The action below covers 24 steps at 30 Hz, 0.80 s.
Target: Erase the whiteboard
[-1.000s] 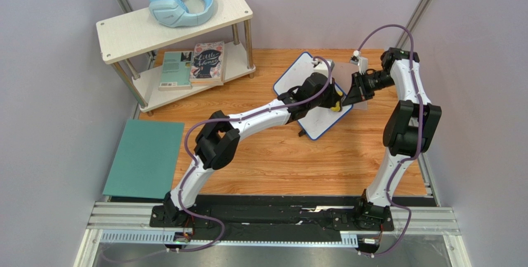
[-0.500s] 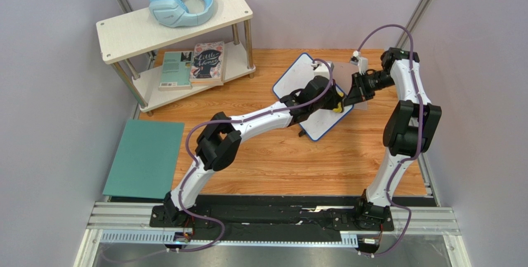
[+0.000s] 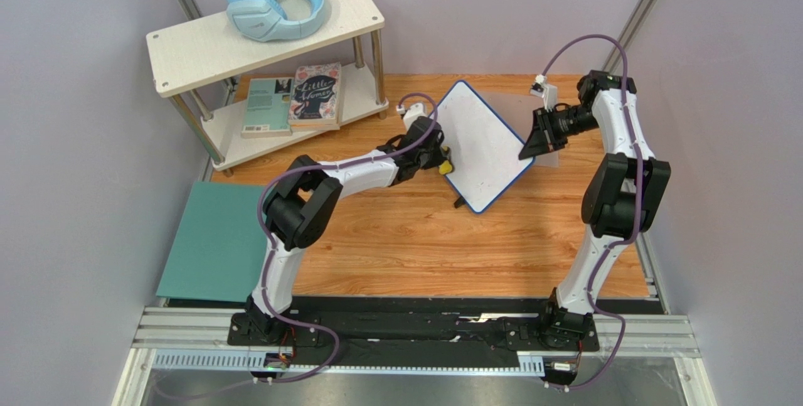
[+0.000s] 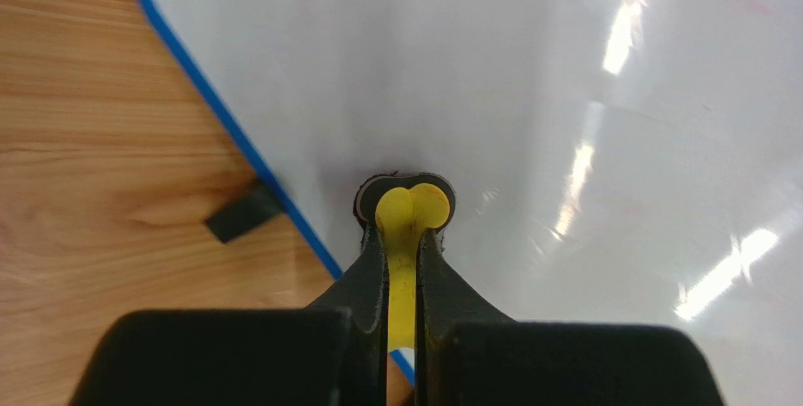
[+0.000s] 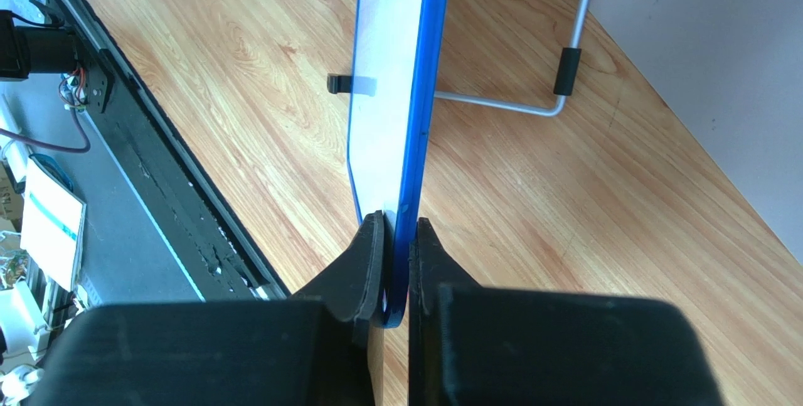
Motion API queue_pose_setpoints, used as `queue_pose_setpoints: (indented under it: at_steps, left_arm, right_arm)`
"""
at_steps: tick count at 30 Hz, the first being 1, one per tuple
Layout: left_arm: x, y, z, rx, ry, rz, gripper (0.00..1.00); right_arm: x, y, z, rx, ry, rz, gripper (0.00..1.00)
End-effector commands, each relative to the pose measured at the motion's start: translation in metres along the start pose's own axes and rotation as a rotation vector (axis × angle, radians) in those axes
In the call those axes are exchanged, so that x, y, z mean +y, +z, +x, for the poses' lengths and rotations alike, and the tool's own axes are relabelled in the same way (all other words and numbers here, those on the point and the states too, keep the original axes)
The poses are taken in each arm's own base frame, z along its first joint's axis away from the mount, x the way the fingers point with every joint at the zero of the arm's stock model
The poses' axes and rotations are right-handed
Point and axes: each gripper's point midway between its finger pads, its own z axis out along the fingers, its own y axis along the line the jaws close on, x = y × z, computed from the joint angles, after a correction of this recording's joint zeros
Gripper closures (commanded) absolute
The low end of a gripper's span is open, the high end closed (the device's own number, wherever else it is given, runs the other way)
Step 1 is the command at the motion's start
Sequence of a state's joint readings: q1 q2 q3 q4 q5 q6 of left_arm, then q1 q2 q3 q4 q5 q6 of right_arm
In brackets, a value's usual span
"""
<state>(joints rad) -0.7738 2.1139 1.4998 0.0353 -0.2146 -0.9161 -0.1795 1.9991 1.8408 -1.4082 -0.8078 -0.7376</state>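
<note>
The whiteboard (image 3: 483,141), white with a thin blue frame, stands tilted on the wooden table. My right gripper (image 3: 528,150) is shut on its right corner; in the right wrist view the fingers (image 5: 370,255) pinch the blue rim (image 5: 420,95) edge-on. My left gripper (image 3: 439,162) is shut on a yellow eraser (image 3: 444,168) at the board's left edge. In the left wrist view the eraser's round head (image 4: 415,203) presses on the glossy white face (image 4: 565,95), just inside the blue frame. A black foot (image 4: 243,216) sits below that edge.
A white two-tier shelf (image 3: 358,13) at the back left carries blue headphones (image 3: 273,3) and books (image 3: 294,97). A teal mat (image 3: 221,239) lies at the left. A metal stand leg (image 5: 499,105) lies behind the board.
My left arm has drawn the eraser from the board's lower right part across to its left edge. The right gripper has kept its hold on the corner.
</note>
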Motion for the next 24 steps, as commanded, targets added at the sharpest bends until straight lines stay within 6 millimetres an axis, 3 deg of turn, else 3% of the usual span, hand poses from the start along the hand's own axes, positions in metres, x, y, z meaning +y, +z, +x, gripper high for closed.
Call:
queue_pose_setpoints:
  at_steps: [1, 4, 7, 10, 13, 15, 16, 18, 22, 24]
  left_arm:
    - [0.047, 0.01, -0.011, -0.011, -0.007, -0.128, 1.0]
    - [0.05, 0.015, -0.031, -0.033, 0.002, -0.121, 1.0]
    - [0.036, 0.016, -0.045, -0.044, 0.031, -0.068, 1.0]
    - [0.008, 0.008, -0.064, -0.093, 0.037, 0.04, 1.0]
    - [-0.012, -0.019, -0.083, -0.14, 0.008, 0.116, 1.0]
    - [-0.01, -0.03, -0.084, -0.146, 0.014, 0.114, 1.0]
    - [-0.016, -0.046, -0.098, -0.175, 0.012, 0.126, 1.0]
    - [-0.009, -0.059, -0.102, -0.186, 0.043, 0.109, 1.0]
    - [-0.003, -0.106, -0.133, -0.286, 0.097, 0.072, 1.0]
    - [0.007, -0.117, -0.134, -0.275, 0.134, 0.04, 1.0]
  right_arm:
    - [0.013, -0.002, 0.014, 0.12, -0.146, 0.028, 1.0]
    - [0.013, -0.002, 0.015, 0.123, -0.143, 0.025, 1.0]
    - [0.013, -0.002, 0.015, 0.122, -0.143, 0.024, 1.0]
    - [0.012, -0.001, 0.014, 0.12, -0.141, 0.022, 1.0]
    - [0.012, 0.0, 0.014, 0.121, -0.135, 0.017, 1.0]
    - [0.012, 0.002, 0.012, 0.118, -0.132, 0.015, 1.0]
    - [0.01, 0.003, 0.012, 0.121, -0.129, 0.015, 1.0]
    - [0.01, 0.003, 0.012, 0.123, -0.129, 0.017, 1.0]
    - [0.006, 0.004, 0.011, 0.13, -0.124, 0.022, 0.99]
    - [0.004, 0.005, 0.011, 0.135, -0.121, 0.026, 0.98]
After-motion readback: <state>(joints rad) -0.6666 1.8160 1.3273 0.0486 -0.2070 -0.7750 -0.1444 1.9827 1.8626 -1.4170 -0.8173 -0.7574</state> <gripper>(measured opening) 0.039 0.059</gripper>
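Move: The whiteboard's left corner lies about 8 cm ahead and 6 cm left of the left hand, which already holds the eraser near the board's low left edge, the corner some 3 cm lower. The left clip is about 4 cm left and 1 cm ahead, the near clip some 9 cm back and 3 cm right, both lower. The far corner is roughly 16 cm ahead and 4 cm right. From the right hand, the left corner lies about 24 cm left and 11 cm ahead, 10 cm lower. The eraser, still pinched in the left gripper, finishes its stroke forward and left along the board's low left edge, about 5 cm towards the left corner and slightly down. After a brief stop it lifts off, rising some 9 cm while drifting farther left and a little back, the fingers tipping up about 10 degrees. The right hand keeps pinching the board's right corner and eases slightly left and up. ##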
